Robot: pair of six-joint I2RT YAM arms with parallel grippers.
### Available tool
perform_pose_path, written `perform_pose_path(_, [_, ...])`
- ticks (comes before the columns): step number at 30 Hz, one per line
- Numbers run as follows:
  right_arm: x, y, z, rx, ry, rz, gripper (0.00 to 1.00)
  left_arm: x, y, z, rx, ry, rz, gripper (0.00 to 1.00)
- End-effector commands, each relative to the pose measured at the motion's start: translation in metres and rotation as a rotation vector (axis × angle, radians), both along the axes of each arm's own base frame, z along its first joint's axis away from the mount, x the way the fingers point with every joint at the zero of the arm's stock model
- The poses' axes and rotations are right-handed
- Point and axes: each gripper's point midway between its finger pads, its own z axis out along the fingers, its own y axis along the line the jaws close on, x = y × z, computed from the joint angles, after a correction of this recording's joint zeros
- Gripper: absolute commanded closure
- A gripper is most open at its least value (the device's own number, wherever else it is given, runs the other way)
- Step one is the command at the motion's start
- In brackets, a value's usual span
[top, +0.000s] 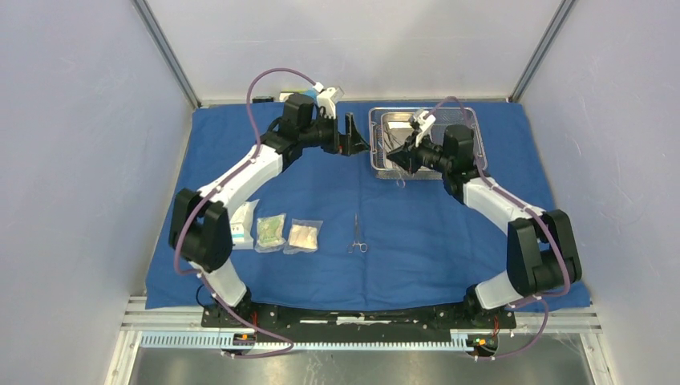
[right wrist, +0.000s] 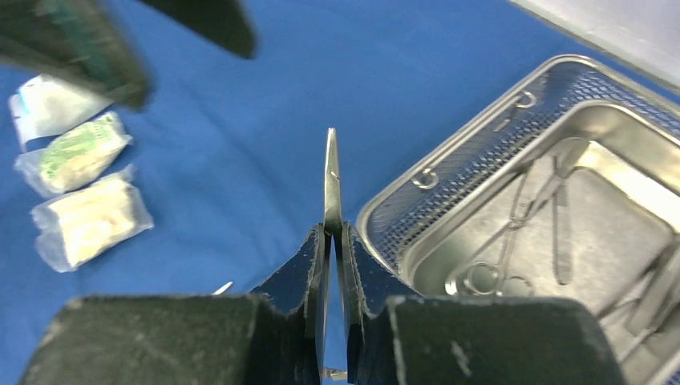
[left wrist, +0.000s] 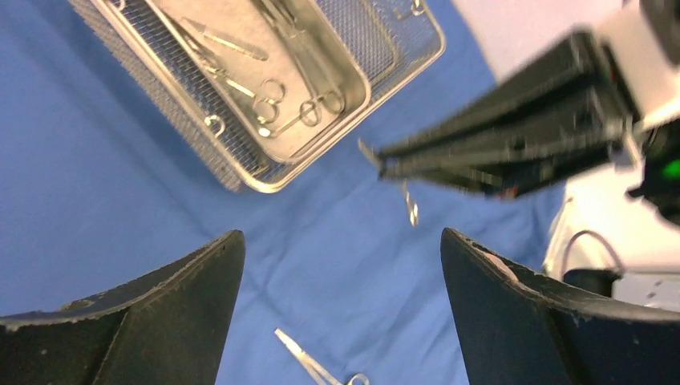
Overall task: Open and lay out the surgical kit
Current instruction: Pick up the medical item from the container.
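The blue cloth wrap point(top: 449, 241) lies spread flat over the table. On its far right stands the steel mesh tray point(top: 377, 120) point(left wrist: 200, 136) point(right wrist: 449, 200), and several slim instruments point(left wrist: 273, 96) point(right wrist: 513, 233) lie in its inner pan. My right gripper point(top: 398, 160) point(right wrist: 335, 228) is shut on one thin metal instrument point(right wrist: 332, 176) at the tray's near-left corner; its ring end point(left wrist: 411, 204) hangs below the fingers. My left gripper point(top: 353, 136) point(left wrist: 341, 237) hovers open and empty just left of the tray. One pair of scissors point(top: 358, 235) point(left wrist: 317, 365) lies on the cloth. Three clear packets point(top: 271, 233) point(right wrist: 80, 160) sit in a row at the left.
Grey walls close in the cloth on the left, right and far sides. The two grippers are close together near the tray's left edge. The black base rail point(top: 353, 317) runs along the near edge.
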Motion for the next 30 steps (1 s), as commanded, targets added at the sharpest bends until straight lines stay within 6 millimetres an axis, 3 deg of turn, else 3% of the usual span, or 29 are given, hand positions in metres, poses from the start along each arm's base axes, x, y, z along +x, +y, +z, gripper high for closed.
perform_pose_path(1, [-0.018, 0.012, 0.03, 0.116, -0.067, 0.036, 1.0, 0.019, -0.038, 0.03, -0.242, 0.121, 0.03, 0.04])
perform_pose_path(12, [-0.025, 0.014, 0.03, 0.149, -0.048, 0.029, 1.0, 0.012, -0.079, 0.006, -0.329, 0.264, 0.004, 0.22])
perform_pose_path(17, [-0.023, 0.013, 0.028, 0.137, -0.044, 0.017, 1.0, 0.012, -0.081, -0.004, -0.32, 0.297, 0.012, 0.43])
perform_pose_path(30, [-0.022, 0.011, 0.02, 0.125, -0.027, 0.009, 1.0, 0.009, -0.085, -0.015, -0.315, 0.324, -0.003, 0.7])
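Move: The medical item, slim and metal, is already pinched in the right fingers. Its middle lies about 10 cm to the left hand's right, 2 cm back and 3 cm lower. The container's steel tray sits some 16 cm right, 3 cm ahead and 17 cm below the left hand; the scissors on the cloth are 22 cm back, 3 cm right and 20 cm down. From the right hand, the item's middle is about 2 cm left and 1 cm back, level; the open left gripper is roughly 12 cm left, 2 cm ahead and 3 cm up. Around the end of the medical item that sticks out of the right fingers, the left jaws narrow from wide open to about a third, with a grip on it not yet clear. The left hand gets there by going about 7.5 cm right and slightly down, rolling some 20 degrees, then staying put as it closes. The right hand eases about 2.5 cm back, then holds still, keeping its pinch. ##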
